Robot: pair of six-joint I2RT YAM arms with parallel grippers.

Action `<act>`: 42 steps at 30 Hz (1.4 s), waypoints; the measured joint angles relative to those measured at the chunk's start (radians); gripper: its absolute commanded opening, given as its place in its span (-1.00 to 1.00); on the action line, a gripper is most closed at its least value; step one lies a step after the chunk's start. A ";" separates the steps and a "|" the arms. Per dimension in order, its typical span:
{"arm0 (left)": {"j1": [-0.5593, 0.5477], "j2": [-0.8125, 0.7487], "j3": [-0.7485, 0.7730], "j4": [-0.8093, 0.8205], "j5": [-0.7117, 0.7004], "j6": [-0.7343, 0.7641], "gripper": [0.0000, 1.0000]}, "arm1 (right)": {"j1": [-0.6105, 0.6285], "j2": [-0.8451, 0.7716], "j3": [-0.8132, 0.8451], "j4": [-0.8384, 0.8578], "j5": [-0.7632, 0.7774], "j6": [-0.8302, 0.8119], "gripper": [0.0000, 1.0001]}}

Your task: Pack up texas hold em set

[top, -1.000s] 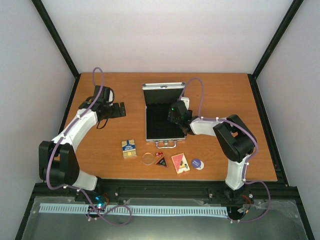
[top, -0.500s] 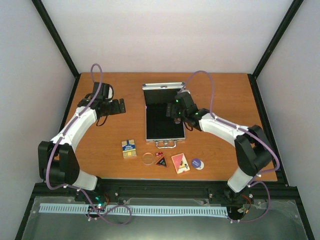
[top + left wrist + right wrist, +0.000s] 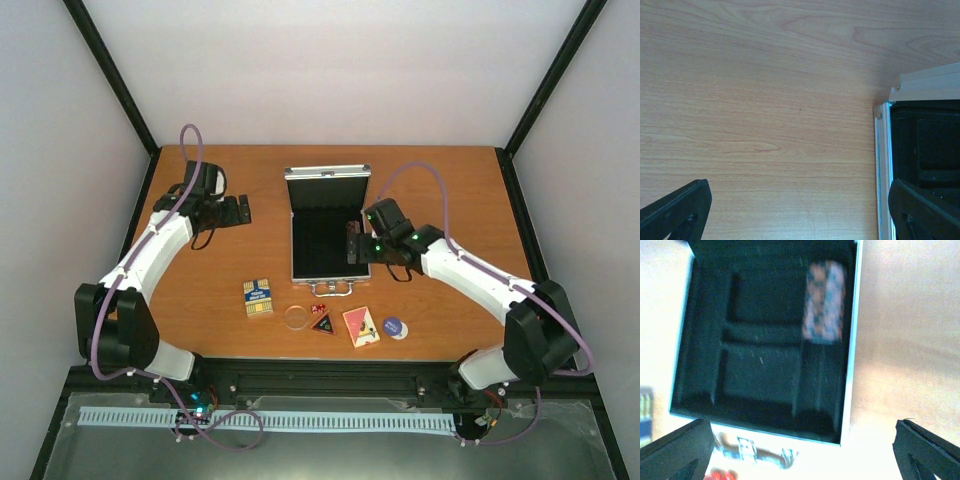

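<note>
The silver case (image 3: 329,172) lies open mid-table, lid up at the back, black lining showing. In the right wrist view a brown chip stack (image 3: 824,302) lies in the case's (image 3: 852,355) right slot. My right gripper (image 3: 355,246) hovers open and empty over the case's near right edge; it also shows in the right wrist view (image 3: 800,457). My left gripper (image 3: 236,213) is open and empty over bare table left of the case (image 3: 883,165). In front of the case lie the blue-yellow deck (image 3: 258,297), clear disc (image 3: 296,317), red dice (image 3: 318,308), black triangle (image 3: 323,324), pink deck (image 3: 361,327) and blue disc (image 3: 395,327).
The case's handle (image 3: 762,454) faces the near edge, with the red dice (image 3: 720,475) just in front of it. The wooden table (image 3: 450,200) is bounded by a black frame and white walls.
My right gripper has drawn back from over the case's far part to its near right edge, and the arm's elbow has swung out to the right. The left arm has barely moved.
</note>
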 measured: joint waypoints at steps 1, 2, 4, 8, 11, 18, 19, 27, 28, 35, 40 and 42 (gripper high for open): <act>0.000 0.000 0.000 -0.004 0.001 -0.001 1.00 | 0.000 -0.009 -0.016 -0.029 -0.018 -0.002 1.00; 0.000 0.000 0.000 -0.008 0.002 -0.002 1.00 | 0.003 -0.017 -0.033 -0.058 -0.032 -0.004 1.00; 0.000 0.000 0.000 -0.016 0.002 -0.005 0.99 | 0.025 -0.023 -0.058 -0.125 -0.048 -0.010 1.00; 0.000 0.000 0.000 -0.025 0.005 -0.011 0.99 | 0.156 -0.023 -0.081 -0.250 -0.051 -0.010 1.00; 0.000 0.000 0.000 -0.025 0.012 -0.016 0.99 | 0.259 -0.029 -0.100 -0.305 -0.064 0.008 1.00; 0.000 -0.003 -0.002 -0.025 0.024 -0.027 0.99 | 0.379 -0.025 -0.116 -0.389 -0.056 0.053 1.00; 0.000 -0.005 -0.003 -0.024 0.025 -0.029 0.99 | 0.387 -0.015 -0.116 -0.393 -0.055 0.054 1.00; 0.000 -0.037 -0.018 -0.025 0.031 -0.034 0.99 | 0.395 0.103 -0.113 -0.391 0.013 0.052 1.00; 0.000 -0.039 -0.018 -0.025 0.032 -0.034 0.99 | 0.395 0.116 -0.113 -0.390 0.024 0.050 1.00; 0.000 -0.047 -0.019 -0.025 0.037 -0.034 0.99 | 0.395 0.180 -0.093 -0.358 0.044 0.045 0.99; 0.000 -0.047 -0.022 -0.025 0.039 -0.034 0.99 | 0.395 0.212 -0.089 -0.322 0.043 0.040 0.93; 0.000 -0.047 -0.022 -0.025 0.039 -0.034 0.99 | 0.395 0.218 -0.089 -0.310 0.040 0.038 0.88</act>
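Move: The red card box lies about 16 cm back from my right hand, 1 cm to its left and some 13 cm below. On the table too, the little black triangle is roughly 9 cm left of that box and 1 cm farther out, the red dice 10 cm left and 4 cm out, and the blue disc about 8 cm to its right, level with it. From my left hand the box is some 22 cm back, 32 cm right and 16 cm down. I sweep my right hand away from the case's right side, fast and about 16 cm back towards me while sinking, then sink more slowly, 12 cm in all, over the red card box. On the way I tip the fingers from slanting to nearly straight down and turn them about 20 degrees counter-clockwise, keeping them wide so they end either side of the box. ##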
